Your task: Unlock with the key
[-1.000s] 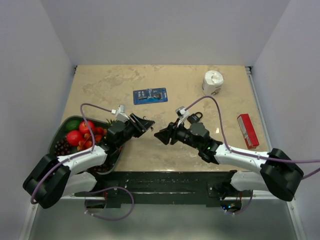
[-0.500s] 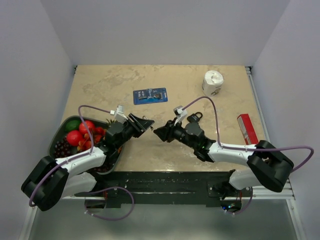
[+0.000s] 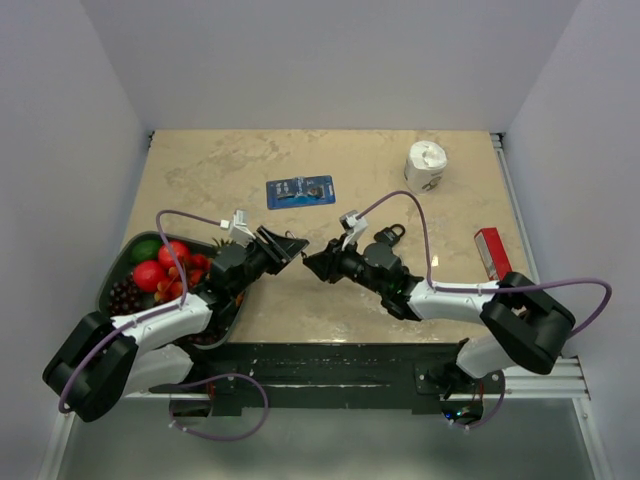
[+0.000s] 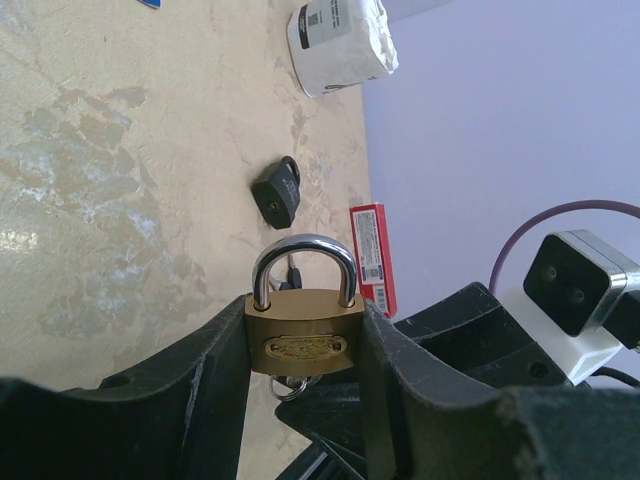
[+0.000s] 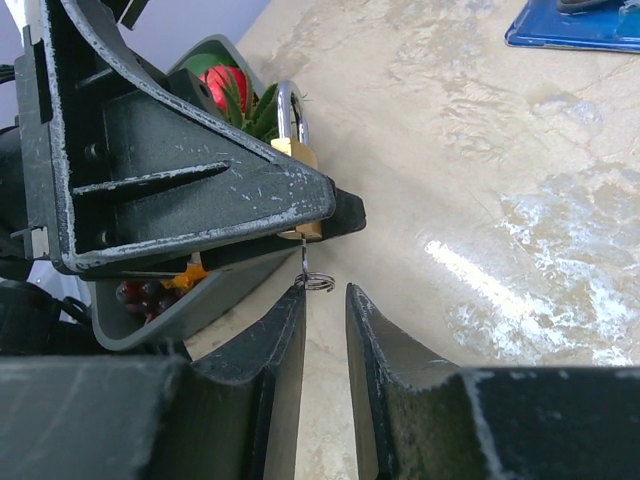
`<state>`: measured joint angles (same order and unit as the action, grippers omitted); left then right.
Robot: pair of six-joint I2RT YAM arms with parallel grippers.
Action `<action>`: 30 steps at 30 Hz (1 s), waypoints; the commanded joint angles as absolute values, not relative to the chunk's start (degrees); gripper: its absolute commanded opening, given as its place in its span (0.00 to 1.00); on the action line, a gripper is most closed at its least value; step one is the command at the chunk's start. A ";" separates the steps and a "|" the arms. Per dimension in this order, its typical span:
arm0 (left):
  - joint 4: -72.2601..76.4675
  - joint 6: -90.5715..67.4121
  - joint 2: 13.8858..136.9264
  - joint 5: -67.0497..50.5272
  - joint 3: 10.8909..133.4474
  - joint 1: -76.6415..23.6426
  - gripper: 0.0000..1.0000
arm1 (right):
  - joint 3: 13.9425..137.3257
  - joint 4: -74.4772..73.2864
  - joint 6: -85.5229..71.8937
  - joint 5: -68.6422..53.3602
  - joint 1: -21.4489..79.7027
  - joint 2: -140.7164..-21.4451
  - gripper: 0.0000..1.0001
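My left gripper is shut on a small brass padlock, shackle up, held above the table; in the top view it is at centre left. A tiny all-silver key with a wire ring hangs from the padlock's underside. My right gripper faces it from just below, jaws narrowly apart, the ring at the tip of its left finger. In the top view the right gripper almost meets the left one. Through the shackle a bit of the black-headed key shows on the table. A black padlock lies beyond.
A dark tray of fruit sits at the left, under the left arm. A blue card pack lies at the back centre, a white roll at the back right, a red box near the right edge.
My right gripper has moved left up to the left gripper, and its jaws have narrowed. The left gripper and the brass padlock have stayed put.
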<state>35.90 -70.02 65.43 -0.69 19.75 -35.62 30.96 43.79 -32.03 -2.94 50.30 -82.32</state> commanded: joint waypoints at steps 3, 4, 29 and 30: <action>40.08 -70.93 65.22 -1.23 20.04 -35.33 0.00 | 33.57 47.37 -29.62 -2.64 50.36 -82.27 0.24; 40.08 -70.84 65.39 -1.32 19.95 -35.25 0.00 | 33.57 47.37 -29.36 -2.64 50.36 -82.35 0.21; 40.26 -68.12 66.62 -3.78 20.39 -36.56 0.00 | 34.98 46.58 -25.13 -2.72 50.36 -82.54 0.00; 39.91 -68.03 66.62 -3.69 20.74 -36.04 0.00 | 34.81 46.15 -25.40 -2.99 50.27 -82.18 0.00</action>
<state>37.54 -69.38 67.64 -0.71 19.75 -35.44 32.91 41.87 -25.41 -4.08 50.52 -83.31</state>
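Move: The key, with its little wire ring, already sticks out of the brass padlock in the left fingers, about 1 cm ahead and 1 cm left of the right hand point; the padlock is some 3 cm ahead and 3 cm left. From the left hand the key lies roughly 2 cm back and 2 cm right. The black padlock lies about 13 cm ahead, 19 cm right and 14 cm below the right hand. The key's ringed end is what the right fingers shut on, closing from about a quarter open until their tips meet at the ring. The right hand barely shifts, half a centimetre or so left, while its wrist rolls about 5 degrees counter-clockwise seen from behind the hand. The left hand keeps the padlock pinched and sinks a bit over half a centimetre. ##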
